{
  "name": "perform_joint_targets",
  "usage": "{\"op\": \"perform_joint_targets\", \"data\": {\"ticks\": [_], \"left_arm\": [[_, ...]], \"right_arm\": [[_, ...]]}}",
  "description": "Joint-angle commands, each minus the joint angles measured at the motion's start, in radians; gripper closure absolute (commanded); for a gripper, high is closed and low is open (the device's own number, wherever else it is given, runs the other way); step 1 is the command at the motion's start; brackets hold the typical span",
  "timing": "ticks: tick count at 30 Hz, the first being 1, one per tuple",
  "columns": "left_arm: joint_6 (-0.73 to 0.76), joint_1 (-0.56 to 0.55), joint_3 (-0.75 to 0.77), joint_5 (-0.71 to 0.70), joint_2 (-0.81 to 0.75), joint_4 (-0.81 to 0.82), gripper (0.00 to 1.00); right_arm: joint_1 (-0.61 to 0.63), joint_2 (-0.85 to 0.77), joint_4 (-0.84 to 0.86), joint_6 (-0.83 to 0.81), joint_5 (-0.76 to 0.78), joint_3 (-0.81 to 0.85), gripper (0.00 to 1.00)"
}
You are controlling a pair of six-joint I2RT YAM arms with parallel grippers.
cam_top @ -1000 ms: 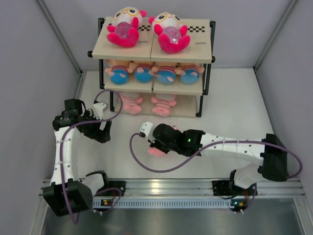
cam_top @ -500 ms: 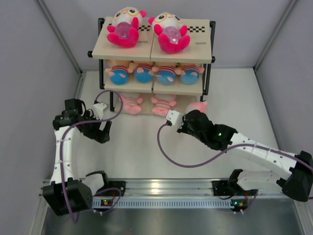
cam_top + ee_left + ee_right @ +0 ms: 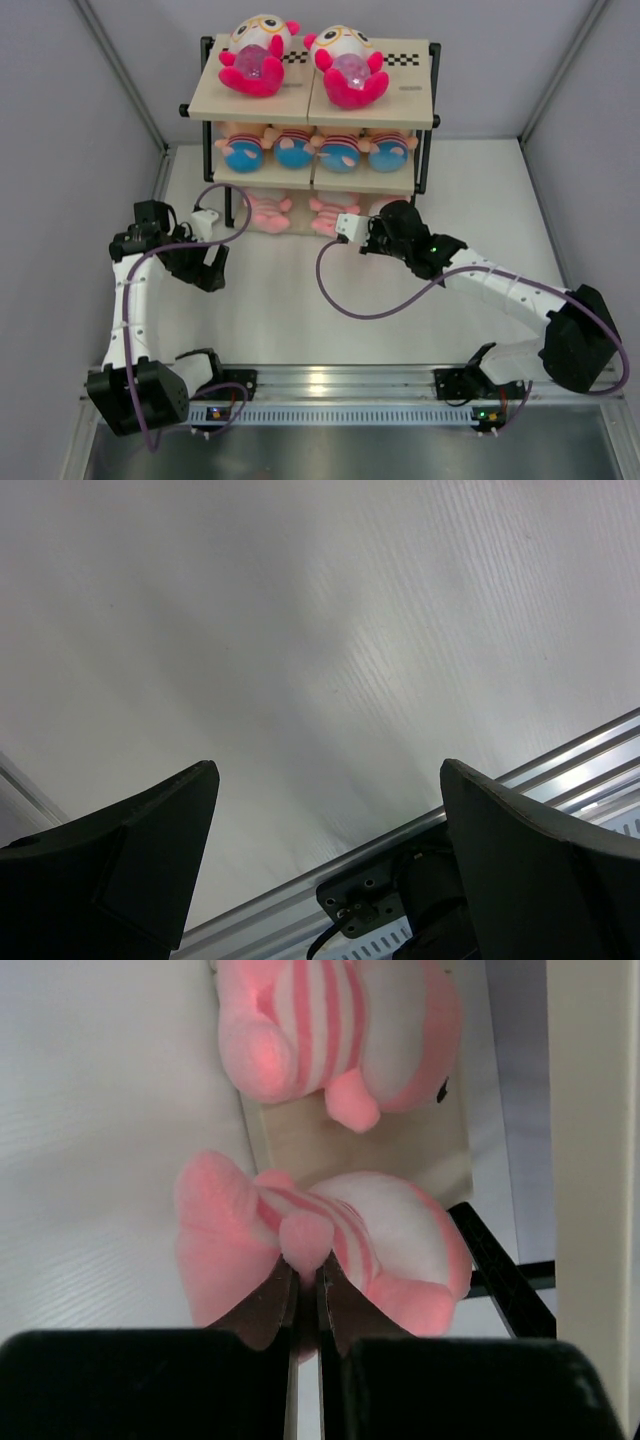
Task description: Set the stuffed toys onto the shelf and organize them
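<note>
The shelf (image 3: 410, 106) stands at the back. Its top board carries two white-and-magenta stuffed toys (image 3: 256, 55), the middle board a row of peach ones (image 3: 318, 148), the bottom board two pink striped ones (image 3: 268, 210). My right gripper (image 3: 390, 224) reaches to the bottom tier's right end and is shut on a limb of a third pink striped toy (image 3: 390, 1235), pinched between the fingertips (image 3: 305, 1275) at the bottom board's edge (image 3: 400, 1155). A neighbouring pink toy (image 3: 330, 1030) lies beyond it. My left gripper (image 3: 205, 268) hangs open over bare table, fingers (image 3: 150, 830) wide apart.
Grey enclosure walls close in both sides and the back. An aluminium rail (image 3: 330, 385) with the arm bases runs along the near edge. Purple cables (image 3: 345, 300) loop off both arms. The shelf's black frame post (image 3: 495, 1260) is just right of the held toy.
My right arm has carried the pink striped toy from the middle of the table up and right to the bottom tier's right end. The left arm has not moved.
</note>
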Motion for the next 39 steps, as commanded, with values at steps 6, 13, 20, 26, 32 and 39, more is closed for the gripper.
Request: {"op": "perform_joint_targets", "data": {"ticks": [6,13,20,26,32,39], "left_arm": [[-0.003,-0.006,0.009,0.015,0.005,-0.004,0.02],[0.000,-0.004,0.008,-0.006,0.023,-0.004,0.02],[-0.013,-0.006,0.045,-0.018,0.077,-0.004,0.02],[-0.027,-0.006,0.068,-0.023,0.104,-0.002,0.02],[-0.036,-0.006,0.074,-0.017,0.124,-0.004,0.02],[-0.049,-0.004,0.075,-0.008,0.150,-0.002,0.01]], "right_arm": [[-0.072,0.106,0.266,-0.039,-0.225,0.043,1.00],[-0.187,0.099,0.397,-0.006,-0.445,-0.034,1.00],[-0.252,0.183,0.470,0.018,-0.552,-0.031,1.00],[-0.284,0.244,0.522,0.017,-0.566,-0.058,1.00],[-0.300,0.257,0.604,0.007,-0.502,-0.105,0.96],[-0.313,0.255,0.628,0.012,-0.442,-0.121,0.69]]}}
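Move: The right gripper already pinches a pink striped toy. The toy's free place, the right part of the bottom shelf, lies about 8 cm ahead of that hand and 6 cm below, neither left nor right. A second pink toy lies 9 cm to the hand's left, 6 ahead and 7 below; the shelf's right post is roughly 8 cm to its right and 4 ahead. From the left gripper the place is some 17 cm ahead, 35 to the right and 5 lower. Ease the right gripper about 8 cm forward into the bottom shelf with the pinched pink toy, swinging briefly left towards the neighbouring toy and back, and sink some 4 cm mostly in the second half. Roll the hand's left side up some 15 degrees with a slight counter-clockwise turn, then start parting the fingers around the toy's limb. ##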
